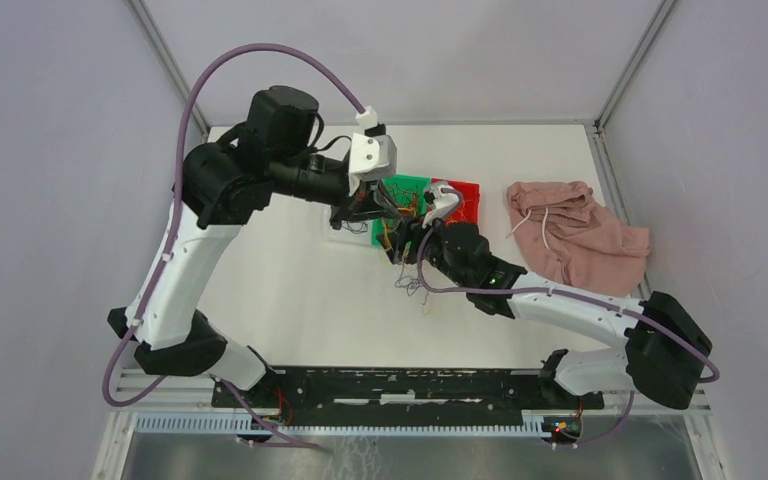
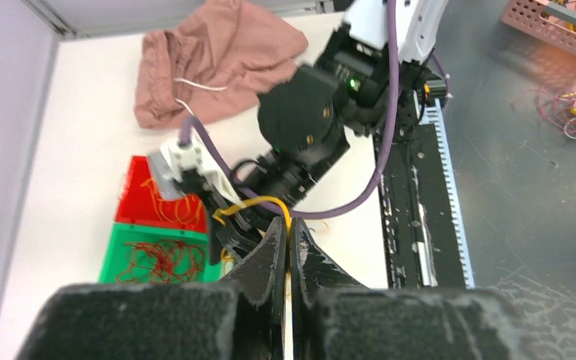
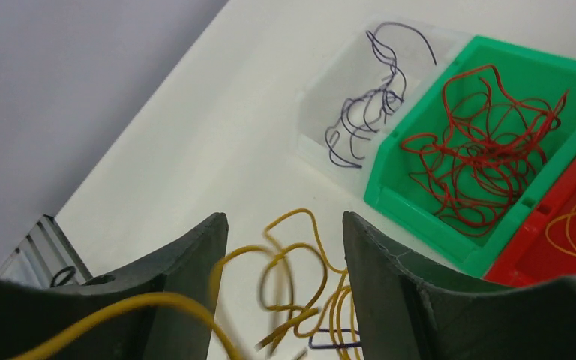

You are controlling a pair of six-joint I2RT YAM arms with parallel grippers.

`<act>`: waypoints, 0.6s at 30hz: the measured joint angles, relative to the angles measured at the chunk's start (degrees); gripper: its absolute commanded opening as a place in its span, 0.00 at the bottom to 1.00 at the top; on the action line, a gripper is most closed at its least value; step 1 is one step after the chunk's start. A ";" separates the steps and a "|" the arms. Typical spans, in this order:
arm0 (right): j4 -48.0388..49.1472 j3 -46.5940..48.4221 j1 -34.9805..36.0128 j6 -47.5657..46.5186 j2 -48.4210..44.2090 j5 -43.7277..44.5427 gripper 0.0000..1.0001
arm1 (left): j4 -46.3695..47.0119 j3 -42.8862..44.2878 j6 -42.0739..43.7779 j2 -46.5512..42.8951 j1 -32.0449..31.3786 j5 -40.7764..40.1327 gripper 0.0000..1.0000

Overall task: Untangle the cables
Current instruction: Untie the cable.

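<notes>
My left gripper (image 2: 288,229) is shut on a yellow cable (image 2: 259,201) that arcs away toward the right arm's fingers. That cable crosses in front of one finger (image 3: 184,266) in the right wrist view. My right gripper (image 3: 285,221) is open around a loose tangle of yellow cables (image 3: 300,281) hanging in the air, with one dark purple strand (image 3: 330,345) among them. In the top view both grippers meet by the bins, the left gripper (image 1: 358,212) beside the right gripper (image 1: 407,238). More tangled cables (image 1: 415,285) lie on the table just in front.
A clear bin (image 3: 330,82) holds purple wires, a green bin (image 3: 420,202) holds red wires, and a red bin (image 3: 540,259) holds orange ones. A pink cloth (image 1: 575,235) with a white drawstring lies to the right. The bins sit close behind both grippers.
</notes>
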 measured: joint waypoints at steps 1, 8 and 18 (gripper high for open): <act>0.33 -0.98 0.00 0.31 0.55 0.28 0.64 | -0.02 1.62 0.02 0.50 -0.04 -0.02 0.03; 1.05 -10.10 0.00 2.78 1.49 1.11 0.64 | 4.35 6.32 0.11 -1.09 -0.09 -2.73 0.03; 1.25 -20.20 0.37 5.81 -1.01 1.38 0.63 | 15.63 4.13 2.05 -7.19 -0.09 -10.21 0.03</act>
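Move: The purple-and-yellow tangle hangs from a yellow strand already pinched in the left fingertips. Its middle is about 9 cm ahead of the left hand and 24 cm below it. The right gripper stands open around the upper loops, with the tangle's middle about 6 cm below it and 1 cm ahead. From the right hand, the green bin is roughly 16 cm ahead and 20 cm down, the white bin 9 cm farther left, and the red bin 12 cm right and 15 cm ahead. Keep the yellow strand pinched in the left gripper and raise it about 11 cm, easing a little left and swinging its fingers up towards level. Meanwhile sink the right gripper quickly some 15 cm towards the table, also drawing it back and to its right about 5 cm each way, tips dipping about 15 degrees, fingers kept open. ##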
